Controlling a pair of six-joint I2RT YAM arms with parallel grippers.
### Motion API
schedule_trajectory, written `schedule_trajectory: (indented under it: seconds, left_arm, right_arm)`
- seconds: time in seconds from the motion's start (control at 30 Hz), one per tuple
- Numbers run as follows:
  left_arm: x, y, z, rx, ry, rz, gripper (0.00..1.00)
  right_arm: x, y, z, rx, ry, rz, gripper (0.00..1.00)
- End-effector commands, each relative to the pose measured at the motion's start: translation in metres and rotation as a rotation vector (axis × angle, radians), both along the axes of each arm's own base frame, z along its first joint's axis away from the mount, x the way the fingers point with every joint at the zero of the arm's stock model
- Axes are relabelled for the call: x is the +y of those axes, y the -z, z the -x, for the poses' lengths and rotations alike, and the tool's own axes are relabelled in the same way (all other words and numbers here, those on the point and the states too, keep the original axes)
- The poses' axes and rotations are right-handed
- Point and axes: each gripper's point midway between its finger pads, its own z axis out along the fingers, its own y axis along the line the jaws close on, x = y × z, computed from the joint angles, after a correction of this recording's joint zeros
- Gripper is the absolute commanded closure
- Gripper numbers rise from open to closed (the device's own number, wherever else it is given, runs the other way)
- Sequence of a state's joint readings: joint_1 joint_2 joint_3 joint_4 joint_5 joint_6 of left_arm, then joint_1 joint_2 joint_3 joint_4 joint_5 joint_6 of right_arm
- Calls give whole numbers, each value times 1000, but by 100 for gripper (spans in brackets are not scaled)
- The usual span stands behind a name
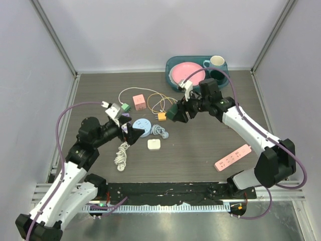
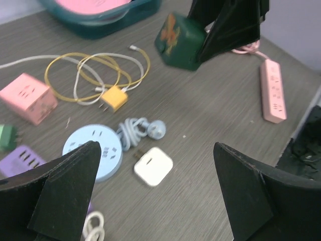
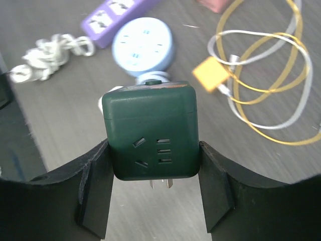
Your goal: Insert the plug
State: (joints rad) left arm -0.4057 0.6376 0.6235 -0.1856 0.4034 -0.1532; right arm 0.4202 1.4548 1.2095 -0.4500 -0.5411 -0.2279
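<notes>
My right gripper [image 1: 178, 113] is shut on a dark green cube plug [image 3: 150, 130]. It holds the cube by two sides above the table, and two metal prongs show under it. The same cube [image 2: 180, 42] hangs at the top of the left wrist view. A round light-blue socket [image 1: 142, 126] lies on the table left of it, also in the right wrist view [image 3: 143, 46]. My left gripper [image 1: 131, 133] is open and holds nothing. It hovers beside the blue socket [image 2: 98, 145], to the left of a white square charger [image 2: 153, 166].
A purple power strip [image 3: 118, 15], a pink cube socket [image 1: 139, 102], an orange plug [image 1: 162, 116] with yellow and white cables, and a coiled white cable [image 1: 122, 154] lie around. A pink power strip [image 1: 232, 157] sits front right. A teal tray [image 1: 173, 65] holds a pink plate and a cup [image 1: 216, 62] at the back.
</notes>
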Motion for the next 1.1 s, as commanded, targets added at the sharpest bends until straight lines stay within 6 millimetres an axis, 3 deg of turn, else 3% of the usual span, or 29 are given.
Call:
schedule_trajectory:
  seconds: [0.0,0.17,0.3,0.67,1.07]
  left_arm:
    - [-34,-61,4,-137,221,79,0]
    - [-56,-66,8,-106,389,77,0]
    - [-68,-78,7,-122,489,75,0]
    - [-103,-89,9,-140,754,75,0]
    - [-129,-79,17,-94,862,56,4]
  right_arm:
    - [30,-40,43,-32,-201,-152,93]
    - [44,-77,66,-74,-302,-253,93]
    - [48,-95,81,-95,-381,-307,93]
    - [47,-106,100,-123,-458,-343,93]
    - [49,-116,108,-152,-483,-374,93]
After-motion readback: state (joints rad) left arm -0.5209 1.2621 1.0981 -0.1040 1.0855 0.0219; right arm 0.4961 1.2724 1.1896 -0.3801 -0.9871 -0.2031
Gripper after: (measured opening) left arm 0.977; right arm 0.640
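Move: The green plug, already gripped in the right hand's fingers, lies about 9 cm ahead of the open left hand, 18 cm to its right and 3 cm lower. Some 20 cm below the left hand, the yellow plug sits 15 cm ahead and 12 cm right, the round blue socket 8 cm ahead and straight below sideways, and the coiled grey cable 6 cm ahead and 9 cm right. From the right hand, the open left gripper is about 9 cm back, 19 cm left and slightly higher. Rightward by about 12 cm and up about half as far goes the left hand, fingers wide open, swinging clockwise nearly 45 degrees until they point at the green plug and straddle it. The right hand keeps its grip and draws the plug back and up, some 10 cm each, and 5 cm left towards the left gripper, turning counter-clockwise and tipping its fingers up towards level, and slows as the two meet. ##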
